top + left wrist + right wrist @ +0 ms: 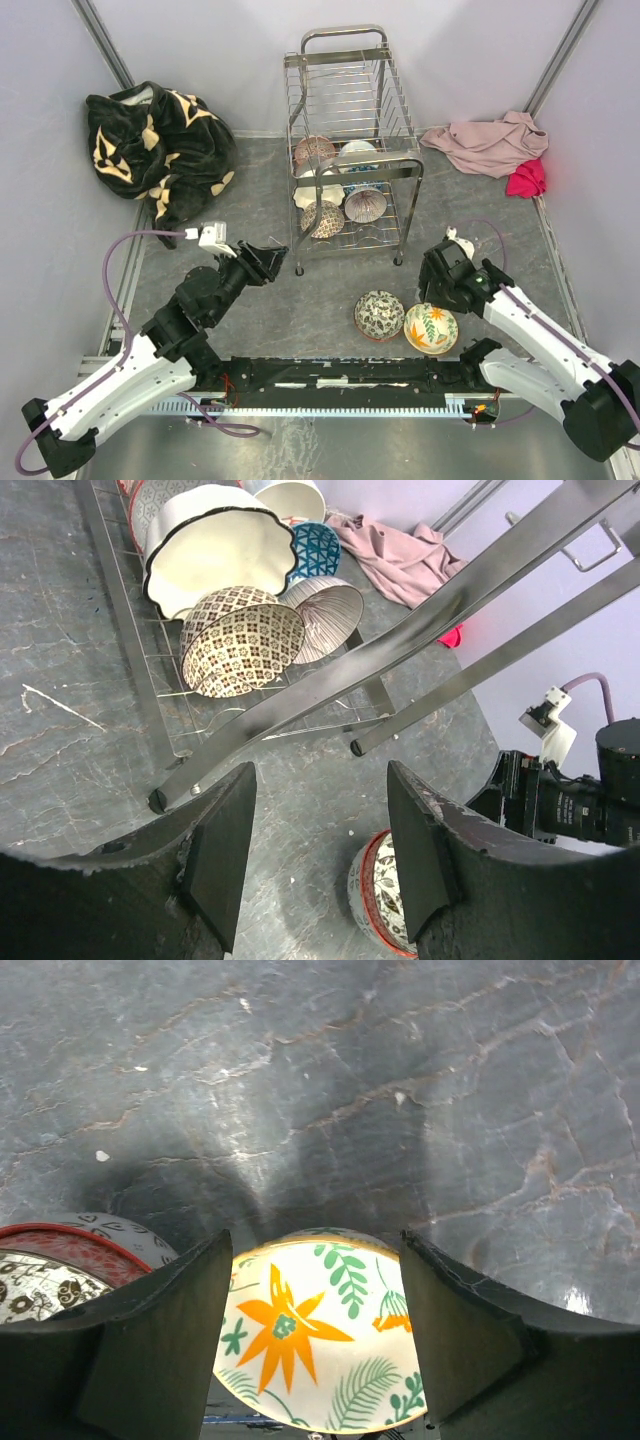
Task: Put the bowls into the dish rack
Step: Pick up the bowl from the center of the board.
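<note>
The chrome dish rack (345,110) stands at the back middle, with several bowls (340,205) leaning in its lower tier. Two bowls rest on the table in front of it: a dark floral, red-rimmed one (379,314) and a yellow-rimmed one with orange flowers (431,328). My left gripper (278,252) hovers open and empty by the rack's front left foot. In the left wrist view the left gripper (320,850) frames bare table, with the red-rimmed bowl (378,892) by its right finger. My right gripper (315,1345) stands open above the flowered bowl (320,1350), not touching it.
A black and tan blanket (160,150) is heaped at the back left. A pink cloth (490,140) and a red one (527,178) lie at the back right. In the right wrist view the red-rimmed bowl (50,1270) sits just left of the flowered one. Walls close in the table.
</note>
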### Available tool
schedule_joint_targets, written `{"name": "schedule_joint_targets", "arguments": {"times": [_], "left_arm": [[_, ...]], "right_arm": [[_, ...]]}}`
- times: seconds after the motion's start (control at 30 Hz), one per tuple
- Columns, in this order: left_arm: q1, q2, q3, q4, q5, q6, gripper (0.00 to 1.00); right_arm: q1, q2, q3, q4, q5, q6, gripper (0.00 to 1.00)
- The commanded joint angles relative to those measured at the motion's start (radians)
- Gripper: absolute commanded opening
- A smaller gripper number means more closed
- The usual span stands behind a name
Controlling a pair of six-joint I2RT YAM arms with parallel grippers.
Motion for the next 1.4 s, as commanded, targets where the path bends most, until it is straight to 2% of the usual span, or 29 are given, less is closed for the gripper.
{"name": "schedule_joint_targets", "arguments": {"times": [0.0,0.23,0.37,0.57,0.8,1.23,1.37], "left_arm": [[0.006,-0.032,0.002,-0.006,0.018,0.025,0.62],[0.005,-0.056,0.001,-0.012,0.018,0.04,0.63],[0.007,-0.062,-0.004,-0.013,0.019,0.046,0.63],[0.007,-0.063,-0.017,-0.011,0.012,0.048,0.64],[0.006,-0.057,-0.028,-0.001,0.001,0.048,0.64],[0.006,-0.028,-0.032,0.006,-0.005,0.04,0.63],[0.007,-0.026,-0.03,0.003,-0.009,0.039,0.63]], "right_arm": [[-0.019,-0.08,-0.016,-0.061,0.005,0.078,0.75],[-0.035,-0.198,-0.015,-0.106,0.038,0.142,0.74],[-0.036,-0.246,-0.047,0.003,-0.081,0.097,0.68],[-0.035,-0.189,-0.04,0.149,-0.252,0.022,0.56],[-0.022,-0.118,0.014,0.16,-0.293,-0.052,0.49],[0.18,0.09,0.074,0.172,-0.161,-0.063,0.44],[0.215,0.148,0.103,0.159,-0.111,-0.069,0.33]]}}
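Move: From the right gripper, the black-and-white bowl at the centre of the board lies some 14 cm to the left and 4 cm back, its middle about 4 cm lower. The orange-flower bowl sits only 3 cm left and 6 cm back, at that same lower height; the rack's near right foot stands about 9 cm ahead and 12 cm left. From the left gripper, the black-and-white bowl is roughly 26 cm right, 9 cm back and 20 cm below. Ease the right gripper slightly back and right and lift it about 2 cm, then sweep it roughly 9 cm left, away from the orange-flower bowl, to the near-right rim of the black-and-white bowl. Sink again over the last stretch, swinging the wrist some 25 degrees counter-clockwise and narrowing the fingers to about half their opening, one inside the rim, one outside. ##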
